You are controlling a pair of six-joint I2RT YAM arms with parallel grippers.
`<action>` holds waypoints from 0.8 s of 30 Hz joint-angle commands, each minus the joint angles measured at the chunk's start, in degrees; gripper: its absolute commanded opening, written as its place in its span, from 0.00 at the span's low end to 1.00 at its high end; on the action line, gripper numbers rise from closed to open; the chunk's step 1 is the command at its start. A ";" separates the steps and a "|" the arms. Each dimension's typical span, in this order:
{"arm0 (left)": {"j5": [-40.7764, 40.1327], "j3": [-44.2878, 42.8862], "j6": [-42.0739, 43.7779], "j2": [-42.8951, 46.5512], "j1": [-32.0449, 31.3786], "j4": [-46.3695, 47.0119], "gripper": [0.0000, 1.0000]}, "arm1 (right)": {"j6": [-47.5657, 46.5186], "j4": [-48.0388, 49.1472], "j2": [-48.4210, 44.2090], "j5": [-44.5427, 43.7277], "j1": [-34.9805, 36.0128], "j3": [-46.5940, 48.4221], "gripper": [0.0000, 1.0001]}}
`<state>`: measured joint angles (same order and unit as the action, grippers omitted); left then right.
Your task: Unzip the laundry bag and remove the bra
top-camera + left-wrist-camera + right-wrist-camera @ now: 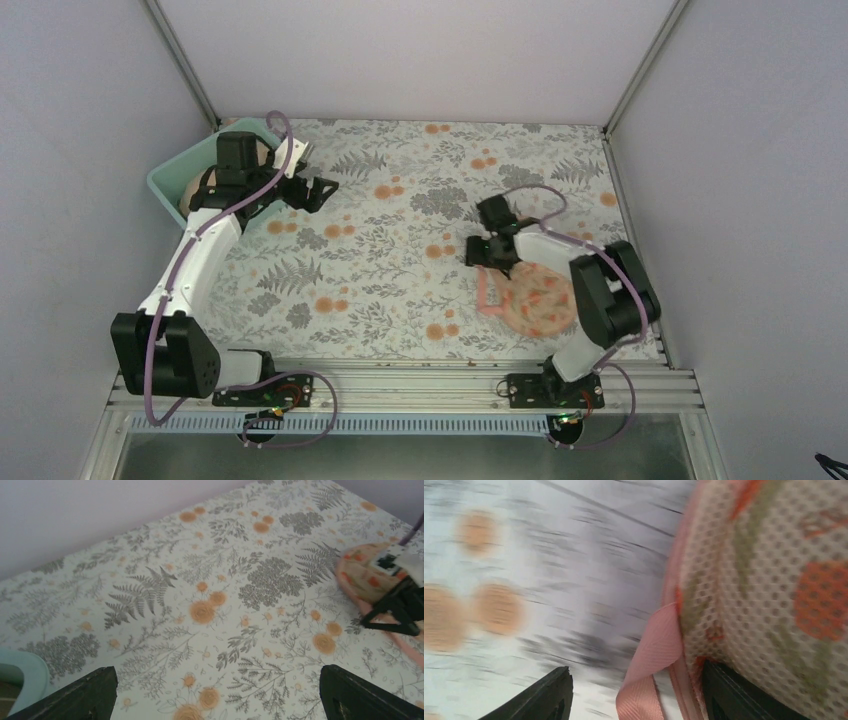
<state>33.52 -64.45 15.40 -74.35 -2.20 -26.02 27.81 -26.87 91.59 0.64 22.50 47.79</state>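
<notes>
The laundry bag (pixel 540 300) is a pale pink mesh pouch with orange floral print, lying at the near right of the table. Its pink ribbon loop (pixel 487 296) hangs off its left edge. My right gripper (pixel 487 262) is open at the bag's far-left edge. In the right wrist view the ribbon loop (pixel 649 675) lies between the open fingers, and the right finger (pixel 744 695) touches the mesh (pixel 774 580). My left gripper (pixel 318 192) is open and empty above the far left of the table, well apart from the bag (pixel 365 572). The bra is in the teal tub, partly hidden by my left arm.
A teal plastic tub (pixel 175 178) stands at the far left corner, holding the pale peach-beige bra (pixel 193 192); its rim also shows in the left wrist view (pixel 22 672). The floral tablecloth (pixel 400 260) covers the table. Enclosure walls stand on three sides.
</notes>
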 commanded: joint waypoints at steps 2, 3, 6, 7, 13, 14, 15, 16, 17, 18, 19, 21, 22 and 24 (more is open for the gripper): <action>1.09 -6.98 -0.03 -1.40 -0.31 -8.82 1.00 | -6.23 7.49 9.99 11.16 11.38 8.53 0.68; 1.20 -8.40 0.69 -1.68 -0.27 -10.54 1.00 | -7.03 7.65 11.56 12.52 13.02 10.23 0.68; 1.79 -12.96 2.26 -2.11 -0.27 -14.78 1.00 | -9.24 7.29 16.13 15.83 17.34 16.03 0.68; 2.17 -14.33 2.68 -2.16 -0.31 -15.95 1.00 | -10.36 6.83 17.43 16.42 19.13 18.22 0.68; 4.67 -21.30 4.73 -3.28 -0.25 -22.35 1.00 | -18.97 3.89 19.77 23.81 28.13 29.09 0.70; 4.25 -21.66 5.21 -3.08 -0.21 -22.58 1.00 | -19.30 4.05 18.65 24.93 28.33 29.66 0.71; 3.57 -21.73 5.47 -2.70 -0.26 -22.40 1.00 | -19.21 4.33 17.13 25.36 28.20 29.68 0.72; 3.04 -21.54 5.63 -2.20 -0.22 -22.14 1.00 | -18.90 4.75 15.46 25.48 27.81 29.20 0.73; 2.75 -21.06 5.81 -1.52 -0.24 -21.71 1.00 | -18.55 5.45 13.37 25.99 27.26 28.30 0.75; 2.62 -20.26 5.93 -0.73 -0.26 -20.96 1.00 | -17.68 6.22 11.02 26.77 26.33 26.87 0.76; 2.67 -19.11 5.91 0.10 -0.26 -19.94 1.00 | -16.59 7.21 8.31 27.62 25.24 25.39 0.78; 2.82 -16.16 5.47 2.38 -0.55 -17.37 1.00 | -12.83 8.97 2.16 27.88 22.65 20.35 0.86; 3.16 -14.48 5.32 3.57 -0.81 -16.36 1.00 | -10.34 9.49 -1.09 27.17 20.82 17.71 0.89; 4.00 -11.51 5.54 5.56 -1.64 -15.17 1.00 | -4.83 9.48 -7.92 25.15 15.59 11.27 0.90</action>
<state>36.23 -79.92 20.40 -72.93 -2.55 -44.01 14.41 -18.76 94.06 26.39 45.56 67.33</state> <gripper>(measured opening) 0.999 0.892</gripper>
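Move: The right hand is already low over the table, one finger against the near-left part of the laundry bag, whose middle lies about 11 cm to its right and 7 cm back, barely below it. The strap lies some 8 cm back and 2 cm left; on the bare table ahead of the sweep, the orange flower print sits roughly 15 cm left and 3 cm forward. From the raised left hand, the bag is about 58 cm right, 15 cm back and 25 cm down. Leftward in one fast, low sweep of nearly 30 cm, curving a little back, the right hand drags the bag across the table with its part-open fingers while the wrist turns some 50 degrees counter-clockwise. It then rises clear, tilting, the fingers opening wider, and eases a few centimetres back right. The empty left hand lifts about 7 cm, wide open. ##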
